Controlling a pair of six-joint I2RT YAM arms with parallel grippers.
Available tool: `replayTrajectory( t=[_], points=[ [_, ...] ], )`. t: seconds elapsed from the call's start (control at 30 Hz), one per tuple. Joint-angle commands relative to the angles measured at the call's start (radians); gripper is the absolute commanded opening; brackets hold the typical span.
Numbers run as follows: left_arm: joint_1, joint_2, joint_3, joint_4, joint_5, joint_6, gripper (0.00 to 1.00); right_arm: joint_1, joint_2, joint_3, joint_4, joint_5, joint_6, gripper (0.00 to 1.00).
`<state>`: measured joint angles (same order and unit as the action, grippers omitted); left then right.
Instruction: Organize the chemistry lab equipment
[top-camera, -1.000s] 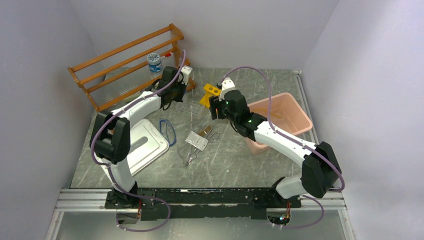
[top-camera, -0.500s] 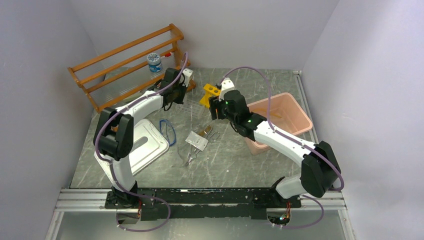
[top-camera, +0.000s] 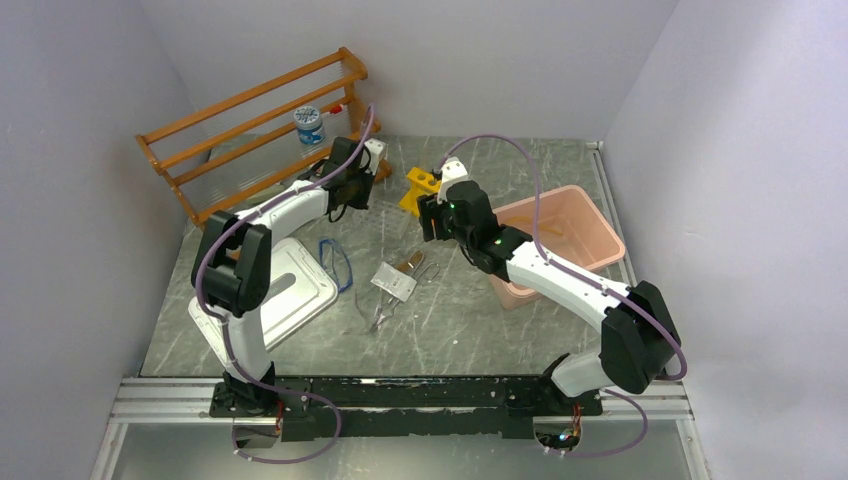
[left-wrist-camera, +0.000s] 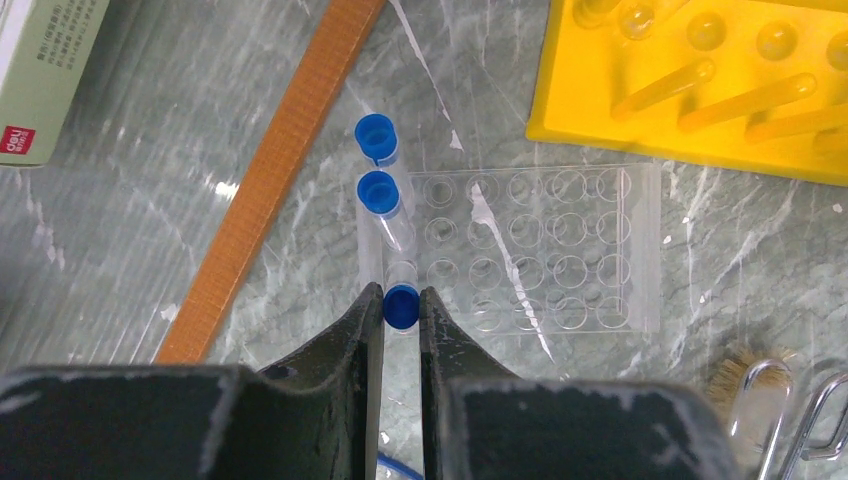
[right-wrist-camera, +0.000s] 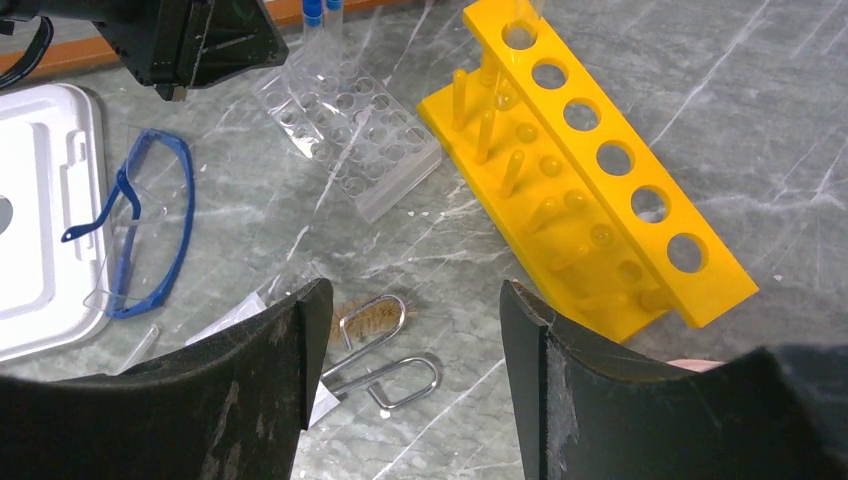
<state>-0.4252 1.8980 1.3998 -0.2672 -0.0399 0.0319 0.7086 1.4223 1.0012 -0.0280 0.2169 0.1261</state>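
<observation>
My left gripper (left-wrist-camera: 401, 306) is shut on the blue cap of a clear tube (left-wrist-camera: 401, 272) at the left edge of a clear well rack (left-wrist-camera: 540, 250). I cannot tell whether that tube is seated in the rack. Two more blue-capped tubes (left-wrist-camera: 379, 190) stand in line behind it. In the top view the left gripper (top-camera: 352, 192) is by the wooden shelf's foot. My right gripper (right-wrist-camera: 412, 300) hangs open and empty over two wire-handled brushes (right-wrist-camera: 372, 322). A white packet (top-camera: 393, 282), tweezers (top-camera: 379, 316) and blue-framed safety glasses (top-camera: 337, 262) lie mid-table.
A yellow test tube rack (right-wrist-camera: 590, 170) stands upright right of the clear rack. A wooden shelf rack (top-camera: 260, 125) holding a jar (top-camera: 309, 123) stands at the back left. A white tray (top-camera: 285, 285) lies front left. At the right is a pink bin (top-camera: 560, 235).
The left arm's elbow has swung slightly to the right while its gripper stays near the clear rack with the tube. The right arm has not moved.
</observation>
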Motion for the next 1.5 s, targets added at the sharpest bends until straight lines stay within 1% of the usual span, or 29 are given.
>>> replayTrajectory(
  t=[0.0, 0.13, 0.17, 0.27, 0.5, 0.8, 0.87, 0.93, 1.07, 1.17, 1.23, 1.33, 1.47],
  points=[
    [0.015, 0.014, 0.015, 0.007, 0.031, -0.026, 0.08, 0.001, 0.008, 0.026, -0.002, 0.006, -0.011, 0.65],
    [0.02, 0.021, 0.01, 0.017, 0.031, -0.025, 0.11, 0.001, 0.012, 0.03, -0.001, 0.003, -0.013, 0.65],
    [0.02, 0.021, 0.01, 0.019, 0.031, -0.057, 0.11, 0.002, 0.014, 0.03, -0.001, 0.002, -0.014, 0.65],
    [0.021, 0.025, 0.007, 0.02, 0.047, -0.074, 0.13, 0.002, 0.015, 0.033, -0.002, 0.002, -0.015, 0.65],
    [0.031, 0.012, -0.034, 0.063, 0.073, -0.113, 0.13, 0.001, 0.008, 0.027, 0.002, 0.002, -0.019, 0.65],
    [0.031, -0.026, -0.108, 0.142, 0.041, -0.124, 0.17, 0.002, -0.01, 0.012, 0.003, 0.005, -0.024, 0.65],
    [0.031, -0.036, -0.129, 0.168, 0.041, -0.119, 0.21, 0.001, -0.015, 0.009, 0.002, 0.007, -0.025, 0.66],
    [0.029, -0.034, -0.128, 0.164, 0.041, -0.112, 0.28, 0.001, -0.018, 0.006, 0.003, 0.007, -0.026, 0.66],
    [0.028, -0.044, -0.101, 0.136, 0.041, -0.104, 0.45, 0.001, -0.019, 0.006, 0.002, 0.009, -0.025, 0.66],
    [0.027, -0.068, -0.078, 0.131, 0.05, -0.111, 0.62, 0.001, -0.02, 0.007, 0.005, 0.006, -0.021, 0.66],
    [0.028, -0.087, -0.064, 0.134, 0.053, -0.116, 0.68, 0.001, -0.018, 0.008, 0.008, 0.003, -0.018, 0.66],
    [0.028, -0.109, -0.043, 0.129, 0.054, -0.119, 0.73, 0.001, -0.014, 0.01, 0.009, 0.0, -0.011, 0.66],
    [0.028, -0.145, -0.013, 0.103, 0.049, -0.12, 0.74, 0.001, -0.01, 0.015, 0.006, -0.005, 0.0, 0.66]
  ],
)
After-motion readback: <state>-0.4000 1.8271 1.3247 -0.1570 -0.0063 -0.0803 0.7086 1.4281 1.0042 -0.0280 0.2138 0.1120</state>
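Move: The left hand already grips the third blue-capped tube over its slot in the clear rack's left end, straight below and about 5 cm down, the tube partly in. Two standing blue-capped tubes are some 5 cm ahead and 1 cm right, the yellow rack's middle about 15 cm right and 3 cm ahead, and the blue goggles roughly 10 cm back and 5 cm left. From the idle right hand the slot lies about 10 cm ahead, 13 cm left and well below. Still pinching the blue-capped tube by its top, the left hand eases it down into the clear rack's end slot by about 1 cm, its wrist rolling some 5 to 10 degrees, left side lower. The fingers then spread wide and let go of the cap, and the open hand lifts straight up off it by about 3 cm. ##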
